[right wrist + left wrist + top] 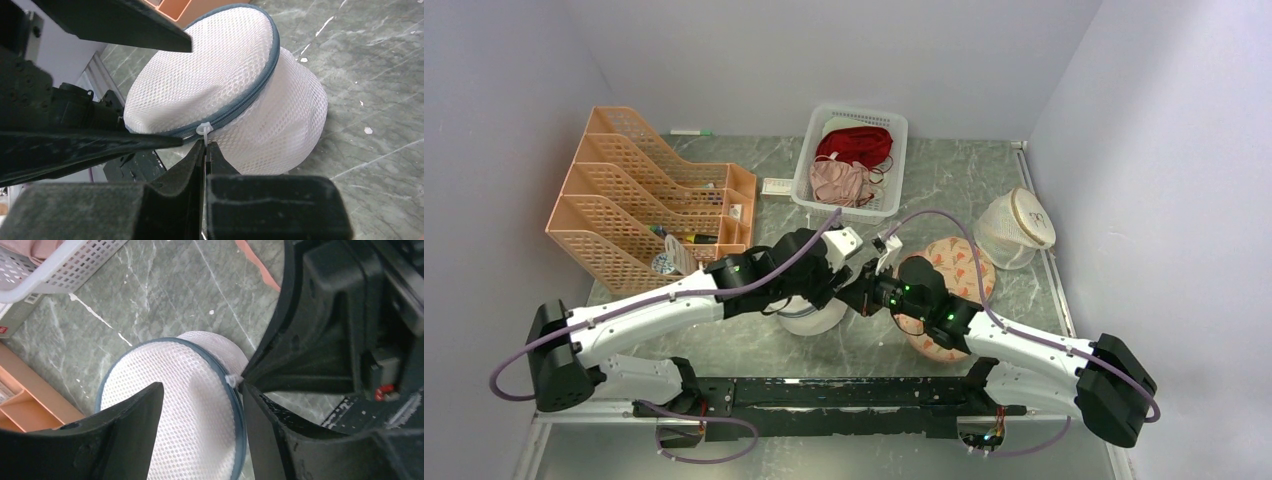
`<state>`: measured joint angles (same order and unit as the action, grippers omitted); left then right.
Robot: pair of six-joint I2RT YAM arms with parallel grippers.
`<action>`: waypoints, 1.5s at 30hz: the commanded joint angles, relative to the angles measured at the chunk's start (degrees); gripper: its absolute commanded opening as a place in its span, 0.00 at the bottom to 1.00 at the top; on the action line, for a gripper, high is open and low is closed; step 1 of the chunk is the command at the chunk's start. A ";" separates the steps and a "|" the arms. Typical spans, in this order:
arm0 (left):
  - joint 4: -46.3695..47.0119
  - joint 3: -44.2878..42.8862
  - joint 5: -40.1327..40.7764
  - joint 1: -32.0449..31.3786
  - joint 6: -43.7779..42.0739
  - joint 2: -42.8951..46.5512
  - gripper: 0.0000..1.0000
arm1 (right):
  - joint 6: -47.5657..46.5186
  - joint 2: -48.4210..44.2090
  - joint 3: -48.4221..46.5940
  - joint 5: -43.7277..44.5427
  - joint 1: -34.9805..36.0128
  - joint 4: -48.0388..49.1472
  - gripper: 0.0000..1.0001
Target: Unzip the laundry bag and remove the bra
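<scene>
The laundry bag [225, 75], a white mesh drum with a blue-grey zipper rim, stands on the table, half hidden under the arms [817, 320] in the top view. My right gripper [205, 146] is shut on the white zipper pull [204, 130] at the rim's near side. My left gripper [202, 387] is open above the lid [195, 410], with one finger [125, 430] over the mesh and the other [280, 435] just outside the rim by the pull [232, 380]. The zipper looks shut. The bra is hidden.
A white basket [894, 130] with a dark red and a pale pink garment stands at the back. An orange file rack [644, 200] is at the left. A floral peach pouch [959, 265] lies under the right arm, and a translucent beige-rimmed bag [1014, 230] sits at the right.
</scene>
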<state>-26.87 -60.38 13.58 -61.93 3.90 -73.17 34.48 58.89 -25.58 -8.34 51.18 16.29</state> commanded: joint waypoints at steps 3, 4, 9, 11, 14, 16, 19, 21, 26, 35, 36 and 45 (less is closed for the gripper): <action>1.09 3.98 -3.43 0.19 1.45 5.99 0.69 | -0.42 0.35 -1.53 0.65 0.28 0.55 0.00; 0.85 4.03 -3.26 0.19 1.59 5.83 0.67 | -0.46 0.65 -1.63 0.42 0.25 0.53 0.00; 1.72 5.01 -3.69 0.23 1.89 4.58 0.65 | 0.04 0.77 -1.58 0.17 0.26 1.11 0.00; 2.91 6.00 -3.29 0.22 1.61 3.97 0.64 | 0.14 0.69 -1.57 -0.15 0.30 1.24 0.00; 3.02 6.01 -3.71 0.23 1.34 2.73 0.62 | -0.02 0.61 -1.83 -0.11 0.30 0.46 0.00; 3.03 6.08 -3.80 0.23 1.19 2.01 0.60 | 0.04 0.38 -1.63 -0.02 0.24 0.60 0.00; 2.30 5.93 -2.55 0.23 0.89 1.98 0.43 | 0.07 0.62 -1.33 -0.16 0.30 1.25 0.00; 2.78 6.39 -1.66 0.23 0.65 3.22 0.41 | 0.01 1.29 -1.47 -0.38 0.29 1.28 0.00; 4.57 7.66 -2.19 0.23 -0.79 7.02 0.23 | 0.09 2.28 -1.30 -0.36 0.15 1.16 0.00; 4.40 8.70 -1.72 0.14 -1.01 8.86 0.07 | 0.83 4.42 -1.37 -2.81 -8.11 0.70 0.00; 4.26 8.63 -1.31 0.14 -0.92 8.96 0.07 | 0.65 4.96 -1.47 -3.48 -9.35 0.67 0.00; 4.94 10.43 1.11 0.01 -0.45 11.67 0.07 | -0.11 5.58 -0.08 -16.80 -15.94 6.68 0.00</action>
<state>-22.39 -50.92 12.36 -61.93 3.42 -63.51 35.35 66.04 -26.11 -19.22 36.49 18.48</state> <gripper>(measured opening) 0.093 0.007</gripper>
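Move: Just below and slightly behind the left fingertips is the zipped edge of the laundry bag, roughly 2 cm back, 1 cm left and 2 cm down. The zip pull, about 1 cm back, 2 cm right and 2 cm down, is already between the right fingertips. From the right hand, the forward rim is some 7 cm ahead and 2 cm left, at the same height; the floral bag is about 24 cm right, 3 cm ahead and 13 cm lower. Drawing back and left a little and dipping about 3 cm, the open left hand goes down to the bag's zipped edge, closes on it and rises again nearly as far, still pinching it. The right hand waits with the zip pull in its shut fingers, then late on drags it about 5 cm forward, 3 cm right and slightly down, along the rim and away from the left hand. ##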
